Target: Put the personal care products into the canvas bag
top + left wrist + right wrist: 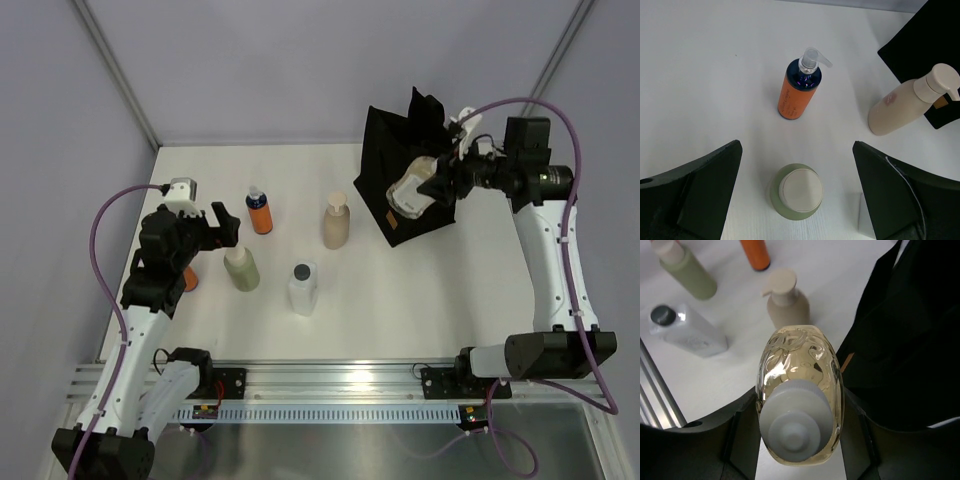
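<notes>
My right gripper (440,185) (799,437) is shut on the clear amber-filled bottle (408,190) (801,385), held in the air against the front-left side of the black canvas bag (400,140) (910,340). My left gripper (222,224) (796,150) stands open above the olive-green bottle (241,268) (796,192), its fingers on either side and apart from it. On the table stand an orange bottle with a blue cap (260,212) (798,90), a beige bottle (336,222) (905,102) and a white bottle with a black cap (303,288) (687,332). A second orange bottle (190,278) peeks out from behind the left arm.
An aluminium rail (330,395) runs along the near edge, carrying both arm bases. Grey walls close off the left, back and right of the white table (420,290). The bag stands at the back right with its handles (428,108) up.
</notes>
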You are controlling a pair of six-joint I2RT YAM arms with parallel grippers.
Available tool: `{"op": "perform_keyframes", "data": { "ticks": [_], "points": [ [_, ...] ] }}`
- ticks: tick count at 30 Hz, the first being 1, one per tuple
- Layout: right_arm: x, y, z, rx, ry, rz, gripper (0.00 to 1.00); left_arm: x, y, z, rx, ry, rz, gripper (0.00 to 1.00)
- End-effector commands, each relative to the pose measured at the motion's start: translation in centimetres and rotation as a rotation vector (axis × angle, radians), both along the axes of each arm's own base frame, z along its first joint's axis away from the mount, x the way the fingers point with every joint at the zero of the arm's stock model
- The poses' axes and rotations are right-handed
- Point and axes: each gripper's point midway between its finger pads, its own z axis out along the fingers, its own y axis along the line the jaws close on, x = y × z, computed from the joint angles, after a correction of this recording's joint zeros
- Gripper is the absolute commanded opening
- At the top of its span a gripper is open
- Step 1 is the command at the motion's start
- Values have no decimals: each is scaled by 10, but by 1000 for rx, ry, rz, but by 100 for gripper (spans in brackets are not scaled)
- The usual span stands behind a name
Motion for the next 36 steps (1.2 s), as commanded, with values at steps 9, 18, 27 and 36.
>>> {"op": "perform_keyframes", "data": {
  "ticks": [9, 18, 27, 36],
  "points": [
    [77, -9, 223, 268, -480, -249, 0, 7, 0, 17, 24, -49, -5, 99],
    [143, -40, 191, 156, -530, -414, 0, 6, -4, 17, 18, -52, -22, 99],
    [171, -55, 130, -10, -450, -434, 0, 5, -3, 20, 21, -59, -20, 99],
    [164, -90, 104, -248, -435, -510, 0, 4, -5, 23, 15, -64, -31, 99]
  ]
}}
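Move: The bag's open mouth, where the held amber bottle is being taken, lies about 20 cm ahead of the right hand, 3 cm to its right and some 6 cm lower. The beige pump bottle stands about 17 cm left of this hand, 5 cm farther out and 24 cm below. The white bottle is some 24 cm to its left, 9 cm back, equally low. From the left hand the mouth is about 22 cm ahead, 45 cm right and 2 cm higher. The amber bottle, still pinched in the right fingers, is swung up some 17 cm while going forward, clear of the front of the bag, then on forward and down about 14 cm towards the mouth, drifting rightward by 7 cm. The hand turns clockwise about 25 degrees on the way, and its fingers keep their hold. ##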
